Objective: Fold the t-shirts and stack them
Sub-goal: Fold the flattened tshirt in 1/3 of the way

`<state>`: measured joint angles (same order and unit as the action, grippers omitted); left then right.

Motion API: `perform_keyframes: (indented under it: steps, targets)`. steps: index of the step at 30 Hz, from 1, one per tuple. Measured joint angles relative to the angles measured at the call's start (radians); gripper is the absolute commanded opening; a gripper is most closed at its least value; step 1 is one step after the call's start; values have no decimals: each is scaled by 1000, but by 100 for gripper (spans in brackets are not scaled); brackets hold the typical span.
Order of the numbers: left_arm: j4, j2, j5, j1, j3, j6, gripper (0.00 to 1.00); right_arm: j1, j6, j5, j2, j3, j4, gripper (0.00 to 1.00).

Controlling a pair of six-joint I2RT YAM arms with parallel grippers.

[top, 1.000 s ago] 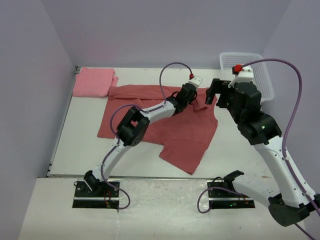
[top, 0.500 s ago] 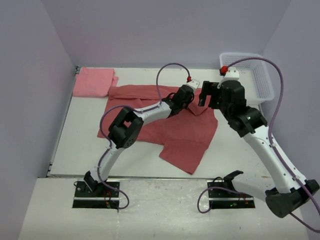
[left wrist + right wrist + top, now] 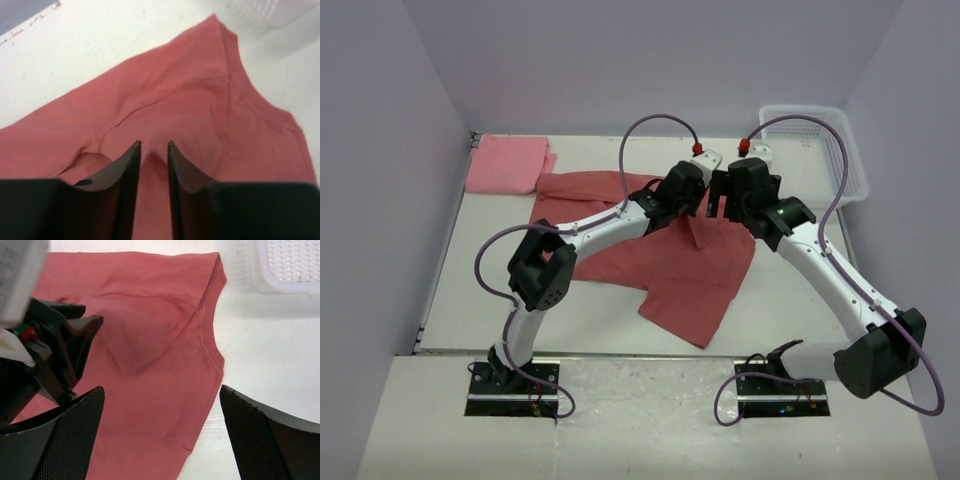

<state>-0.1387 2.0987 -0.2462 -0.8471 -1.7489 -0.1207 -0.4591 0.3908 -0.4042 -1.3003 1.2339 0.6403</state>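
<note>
The brick-red t-shirt (image 3: pixel 660 270) lies spread across the middle of the table. My left gripper (image 3: pixel 698 203) is over its far right part, near the collar. In the left wrist view its jaws (image 3: pixel 154 145) stand narrowly apart, empty above the red cloth (image 3: pixel 190 100). A pointed fold lies on the shirt below them. My right gripper (image 3: pixel 722 200) hovers just right of the left one, wide open and empty. It (image 3: pixel 162 387) looks down on the shirt's right edge (image 3: pixel 150 405). The lighter pink t-shirt (image 3: pixel 507 163) lies folded at the back left corner.
A white lattice basket (image 3: pixel 815 140) stands at the back right, close to the shirt's far corner (image 3: pixel 295 270). Purple cables loop above both wrists. Grey walls close in the left, back and right sides.
The right arm has swung left and down from near the basket until it is next to the left gripper. The left gripper has risen above a fold of the red shirt.
</note>
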Motion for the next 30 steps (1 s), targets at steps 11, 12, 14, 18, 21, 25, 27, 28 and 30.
perform_keyframes:
  steps: [11, 12, 14, 18, 21, 25, 27, 28, 30]
  targets:
    - [-80, -66, -71, -1, 212, -79, 58, 0, 15, 8, -25, -13, 8, 94]
    - [-89, -79, -87, 0, 220, -80, 58, 0, 15, 16, -35, -14, 10, 93]
    - [-104, -104, -136, 1, 210, -79, 57, 0, 17, 37, -52, -23, 10, 89]
    - [-135, -119, -192, 19, 133, -70, 56, 0, 16, 77, -90, -54, 14, 66]
    - [-141, -138, -185, 66, 108, -69, 56, 2, 17, 119, -137, -66, 18, 54]
    - [-144, -149, -158, 161, 76, -70, 57, 3, 19, 181, -222, -60, 19, 44]
    - [-146, -154, -146, 206, 69, -71, 57, 4, 20, 211, -286, -43, 18, 45]
    - [-149, -155, -137, 222, 68, -71, 57, 4, 21, 223, -323, -34, 18, 45]
    - [-152, -158, -119, 243, 66, -75, 57, 6, 21, 246, -388, -22, 17, 46]
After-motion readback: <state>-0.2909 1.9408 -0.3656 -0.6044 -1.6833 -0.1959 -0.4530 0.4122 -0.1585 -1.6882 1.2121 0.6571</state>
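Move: The near corner of the folded-over shirt flap lies about 5 cm left of the right hand, barely ahead and 18 cm below. The shirt's far right corner is some 8 cm ahead and 5 right of that hand; the white basket, 17 ahead and 22 right. From the left hand, the middle of the shirt's far edge is about 9 cm ahead, 14 left and 12 below; the flap corner is 8 back. Right hand sinks about 15 cm toward the flap corner, tipping down, half-closing; left hand dips, then sweeps left. ##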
